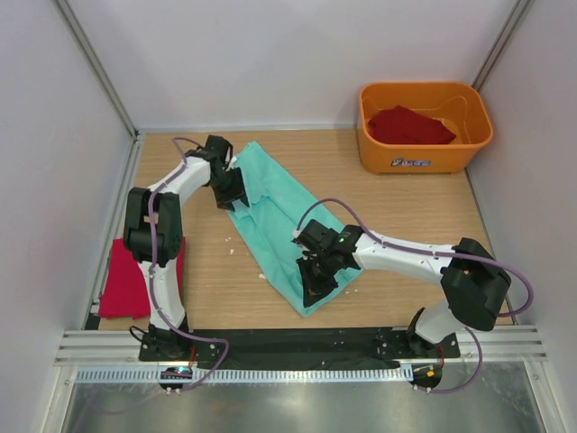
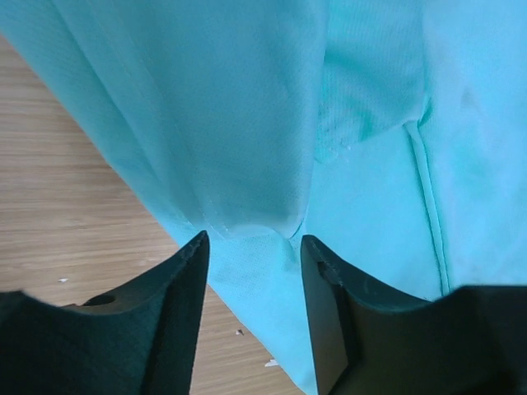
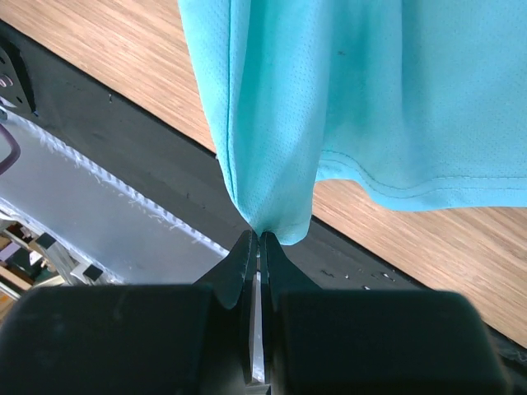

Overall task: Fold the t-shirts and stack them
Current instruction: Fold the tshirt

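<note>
A mint-green t-shirt (image 1: 270, 207) lies stretched slantwise across the wooden table, from the far left towards the near middle. My left gripper (image 1: 233, 191) is at its far left edge. In the left wrist view the left gripper (image 2: 251, 243) stands open, its fingers apart over the shirt's (image 2: 247, 99) hem, pinching nothing. My right gripper (image 1: 315, 287) is at the shirt's near end. The right wrist view shows that gripper (image 3: 259, 237) shut on a gathered corner of the shirt (image 3: 370, 99), held up over the table's black front strip. A deep red t-shirt (image 1: 126, 280) lies folded at the left edge.
An orange tub (image 1: 424, 162) stands at the far right with another deep red t-shirt (image 1: 410, 126) inside it. White walls close in the table on three sides. A black strip and metal rail (image 1: 297, 347) run along the near edge.
</note>
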Controlling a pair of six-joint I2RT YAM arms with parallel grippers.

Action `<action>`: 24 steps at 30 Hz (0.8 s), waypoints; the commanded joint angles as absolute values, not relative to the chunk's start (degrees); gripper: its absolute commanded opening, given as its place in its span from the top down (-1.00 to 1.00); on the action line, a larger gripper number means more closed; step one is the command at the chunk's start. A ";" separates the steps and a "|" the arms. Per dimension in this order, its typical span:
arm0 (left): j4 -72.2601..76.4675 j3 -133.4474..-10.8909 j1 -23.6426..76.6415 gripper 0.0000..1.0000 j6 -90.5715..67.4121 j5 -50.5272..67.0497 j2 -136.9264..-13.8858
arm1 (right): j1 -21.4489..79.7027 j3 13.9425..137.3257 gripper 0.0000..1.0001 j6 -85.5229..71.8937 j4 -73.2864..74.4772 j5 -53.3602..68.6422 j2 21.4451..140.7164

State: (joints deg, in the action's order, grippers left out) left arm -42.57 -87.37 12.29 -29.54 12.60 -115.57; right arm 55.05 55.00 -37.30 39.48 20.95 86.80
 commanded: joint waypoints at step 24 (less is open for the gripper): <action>-50.89 -114.52 19.86 0.06 -26.63 -14.59 -130.69 | 53.00 53.44 0.92 -38.06 37.00 22.68 84.55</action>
State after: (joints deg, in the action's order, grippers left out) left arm -52.29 -111.63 19.33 -27.49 -11.42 -130.98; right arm 53.12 54.00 -37.47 37.87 21.85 86.59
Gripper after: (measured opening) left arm 0.471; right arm 0.071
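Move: Some 7 cm ahead of the left gripper, about 1 cm to its left and 4 cm lower, is the middle of the t-shirt's folded-in sleeve flap. The shirt's far tip lies roughly 19 cm ahead and 4 cm right; its near end is about 31 cm back and 17 cm right. The red folded shirt sits some 22 cm back and 23 cm left. From the right gripper the flap lies about 37 cm ahead, 18 cm left and 6 cm lower. Hop the half-open left gripper forward about 6 cm over the t-shirt's sleeve flap: lift some 4 cm while reaching out, then drop about 5 cm to come down low over the flap. Roll the wrist some 20 degrees, left side up, so the fingers point nearly straight down, still half open. Keep the near end pinched in the right gripper, easing it about 1 cm forward. ##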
